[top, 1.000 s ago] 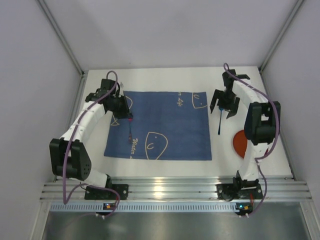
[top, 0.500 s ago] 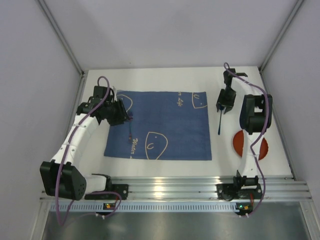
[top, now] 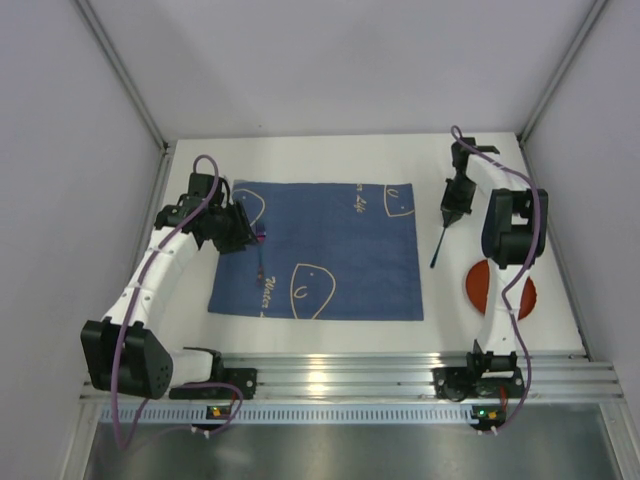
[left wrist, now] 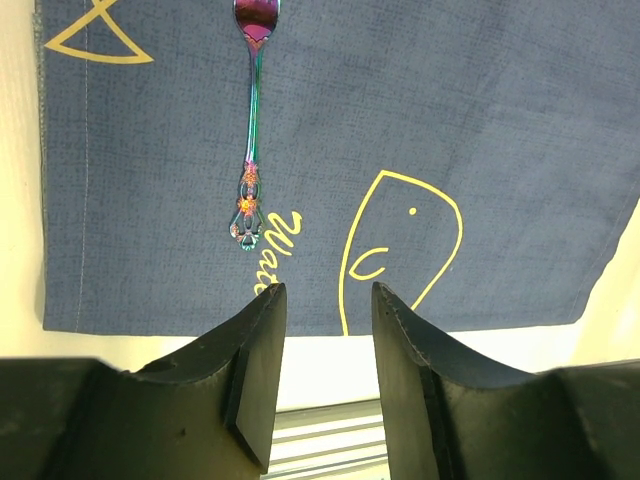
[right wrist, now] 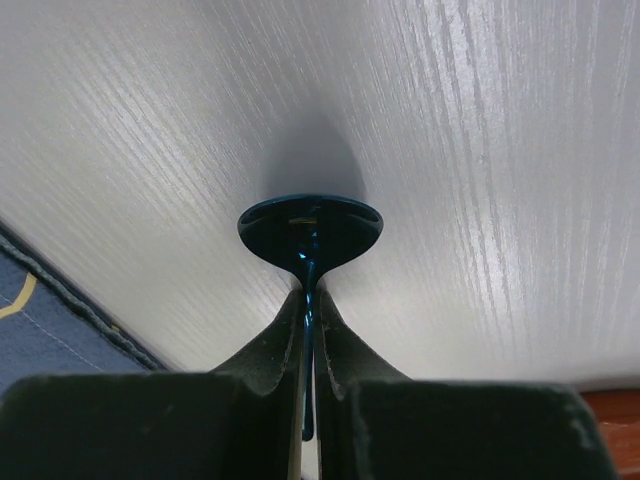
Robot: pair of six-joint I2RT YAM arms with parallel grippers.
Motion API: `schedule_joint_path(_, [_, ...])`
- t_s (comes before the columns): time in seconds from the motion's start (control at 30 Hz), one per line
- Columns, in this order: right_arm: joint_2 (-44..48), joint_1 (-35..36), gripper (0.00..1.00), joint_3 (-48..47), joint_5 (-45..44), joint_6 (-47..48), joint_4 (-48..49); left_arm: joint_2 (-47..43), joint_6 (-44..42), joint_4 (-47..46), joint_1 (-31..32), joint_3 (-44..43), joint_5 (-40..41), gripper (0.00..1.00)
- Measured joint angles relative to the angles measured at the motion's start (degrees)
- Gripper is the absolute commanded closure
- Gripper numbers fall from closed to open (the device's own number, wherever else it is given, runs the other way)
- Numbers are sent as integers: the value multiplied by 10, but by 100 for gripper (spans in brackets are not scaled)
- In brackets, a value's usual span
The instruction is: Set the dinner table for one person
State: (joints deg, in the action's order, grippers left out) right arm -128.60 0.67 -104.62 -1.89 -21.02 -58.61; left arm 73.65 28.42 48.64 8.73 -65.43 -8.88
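The white dinner table carries a blue placemat with line drawings. A rainbow-coloured fork lies on the mat's left part, also in the left wrist view. My left gripper is open and empty just behind the fork's head; its fingertips hover over the mat's near edge. My right gripper is shut on the handle of a dark blue spoon, right of the mat. In the right wrist view the spoon's bowl sticks out past the gripper, above the white tabletop.
An orange-red plate lies on the table at the right, partly under the right arm. A ribbed aluminium rail runs along the near edge. Grey walls enclose the table at the back and sides.
My right gripper has closed on the blue spoon and turned; the spoon now tilts. My left arm has drawn back from the fork, which stays on the mat.
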Motion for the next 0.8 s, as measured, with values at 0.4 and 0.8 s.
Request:
schedule_joint_path(0.4, [99,45,100,19,13,13,-3,-7,-7,-1,0,0,-30,55])
schedule_joint_path(0.8, [154,253,100,34,128,-45,23,-108,-3,-1,0,40,-47,13])
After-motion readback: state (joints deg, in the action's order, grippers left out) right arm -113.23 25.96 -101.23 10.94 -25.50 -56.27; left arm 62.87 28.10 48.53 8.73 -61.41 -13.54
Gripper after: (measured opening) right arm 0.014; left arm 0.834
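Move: The blue spoon is already pinched at its neck in the right gripper, bound for the right part of the blue placemat, about 23 cm to its left, 6 cm back and 2 cm below. From the right hand, the fork on the mat lies roughly 47 cm left and 10 cm back, the red-brown plate 18 cm back and 10 cm right, and the cup 7 cm ahead and 13 cm right. From the left hand, that mat spot is some 23 cm right, 8 cm forward and 15 cm down. Keep the right gripper shut on the spoon neck and carry it about 22 cm left over the placemat, rising some 12 cm and easing back 6 cm, then start sinking by 2 cm; turn the wrist roughly 25 degrees counter-clockwise on the way. Meanwhile draw the empty left gripper back and up about 3 cm each, opening its fingers wider. ##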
